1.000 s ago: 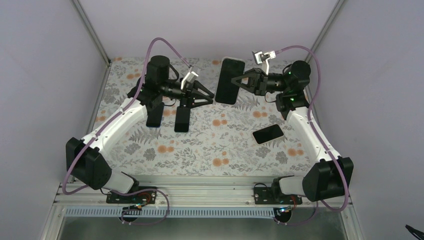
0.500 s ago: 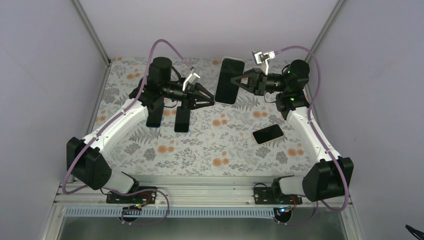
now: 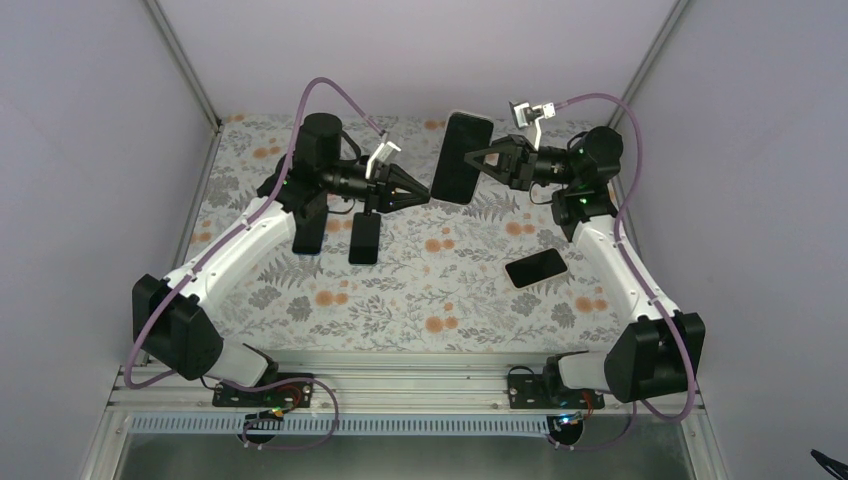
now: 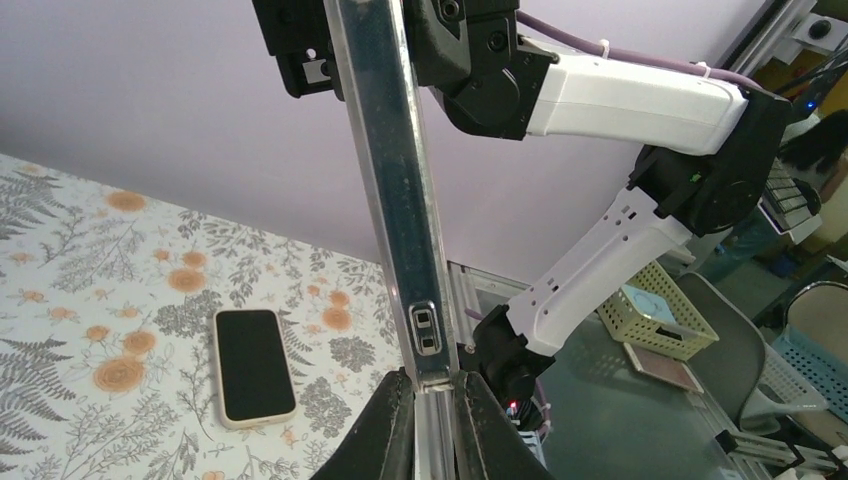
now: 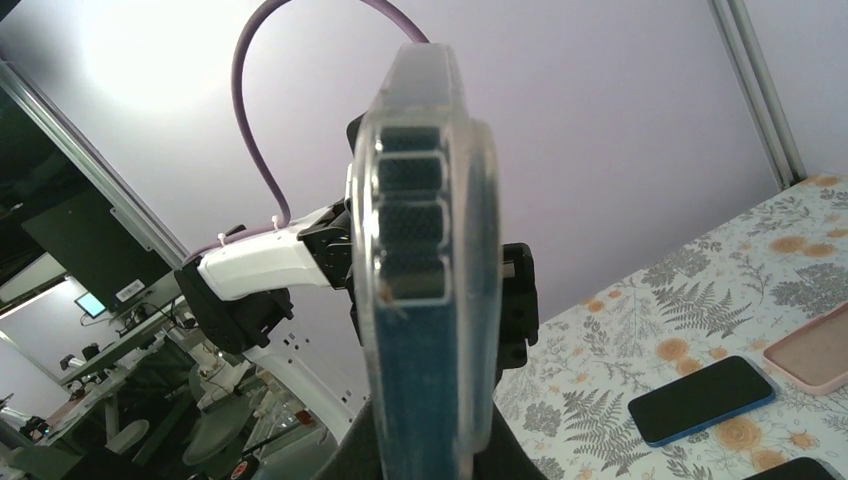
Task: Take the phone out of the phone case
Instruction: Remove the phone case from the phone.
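A dark phone [image 3: 462, 158] in a clear phone case [image 4: 395, 190] hangs upright in the air over the back of the table. My right gripper [image 3: 472, 158] is shut on it from the right, its fingers flat against both faces [image 5: 430, 430]. My left gripper [image 3: 425, 197] comes from the left. Its two fingers [image 4: 432, 400] pinch the lower end of the case, just below the side buttons. In the right wrist view the case [image 5: 430, 250] shows edge-on, with the blue phone body inside the clear rim.
A phone in a cream case [image 3: 537, 268] lies face up on the floral table, right of centre. Two dark phones [image 3: 308, 229] [image 3: 364, 238] lie under the left arm. The right wrist view shows a blue-edged phone [image 5: 705, 400] and a pink case [image 5: 815, 350].
My left gripper moved right toward the raised phone and closed its jaws onto the case's lower end. The right gripper kept holding the phone, shifting slightly.
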`<state>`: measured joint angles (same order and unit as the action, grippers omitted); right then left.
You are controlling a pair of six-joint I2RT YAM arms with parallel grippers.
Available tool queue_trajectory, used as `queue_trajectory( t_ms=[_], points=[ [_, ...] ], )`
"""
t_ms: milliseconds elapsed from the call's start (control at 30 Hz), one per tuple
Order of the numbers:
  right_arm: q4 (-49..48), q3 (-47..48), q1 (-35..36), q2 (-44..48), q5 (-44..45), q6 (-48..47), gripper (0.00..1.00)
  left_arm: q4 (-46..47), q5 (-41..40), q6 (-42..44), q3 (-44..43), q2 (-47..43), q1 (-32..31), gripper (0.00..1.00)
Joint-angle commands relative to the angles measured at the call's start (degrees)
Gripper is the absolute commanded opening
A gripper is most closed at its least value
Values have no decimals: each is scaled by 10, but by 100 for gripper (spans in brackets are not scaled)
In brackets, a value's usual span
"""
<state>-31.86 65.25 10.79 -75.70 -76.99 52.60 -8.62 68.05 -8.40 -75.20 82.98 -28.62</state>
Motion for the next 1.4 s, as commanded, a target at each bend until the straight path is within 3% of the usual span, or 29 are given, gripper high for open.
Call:
queue_trajectory(
  t_ms=[0, 400, 567, 633, 767, 833, 1033, 1367],
  points=[
    [-63, 1, 6, 19, -23, 47, 4, 1, -65, -8, -7, 16, 12, 7],
    [-127, -11, 15, 17, -36, 87, 4, 9, -96, -32, 8, 27, 22, 7],
    [-125, -12, 16, 18, -35, 83, 4, 29, -63, -38, 16, 27, 24, 8],
    [-103, -5, 15, 17, -29, 66, 4, 56, -27, -50, 30, 20, 25, 13],
    [67, 44, 7, 11, 5, -62, 4, 79, 35, -55, 34, 4, 26, 24],
    [104, 53, 2, 7, 24, -86, 4, 89, 60, -62, 32, -3, 26, 28],
    [122, 54, 1, 0, 45, -99, 4, 73, 80, -53, 15, -12, 20, 37],
    [109, 46, 1, 6, 32, -93, 4, 60, 57, -53, -1, 2, 7, 34]
  ],
)
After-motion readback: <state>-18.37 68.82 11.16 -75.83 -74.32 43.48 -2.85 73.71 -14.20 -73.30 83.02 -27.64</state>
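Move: The phone in its clear case stands steeply in the right hand. From the left hand its middle lies about 4 cm ahead, 6 cm to the right and 6 cm up, the shut left fingers being at its lower left corner. A bare black phone lies on the table some 15 cm ahead, 13 cm left and 34 cm below that hand; a light-edged phone lies about 9 cm ahead, 30 cm right, equally low. The cased phone's middle is roughly 2 cm left of the right hand, level with it. Forward and down, about 5 cm and 3 cm, the left hand jerks off the case's lower left corner after briefly keeping its pinch there, turning some 10 degrees counter-clockwise; its fingers then open to about a third as it comes back and up to the corner. The right hand keeps its grip on the cased phone, swinging 2 cm back, then 3 cm forward. ##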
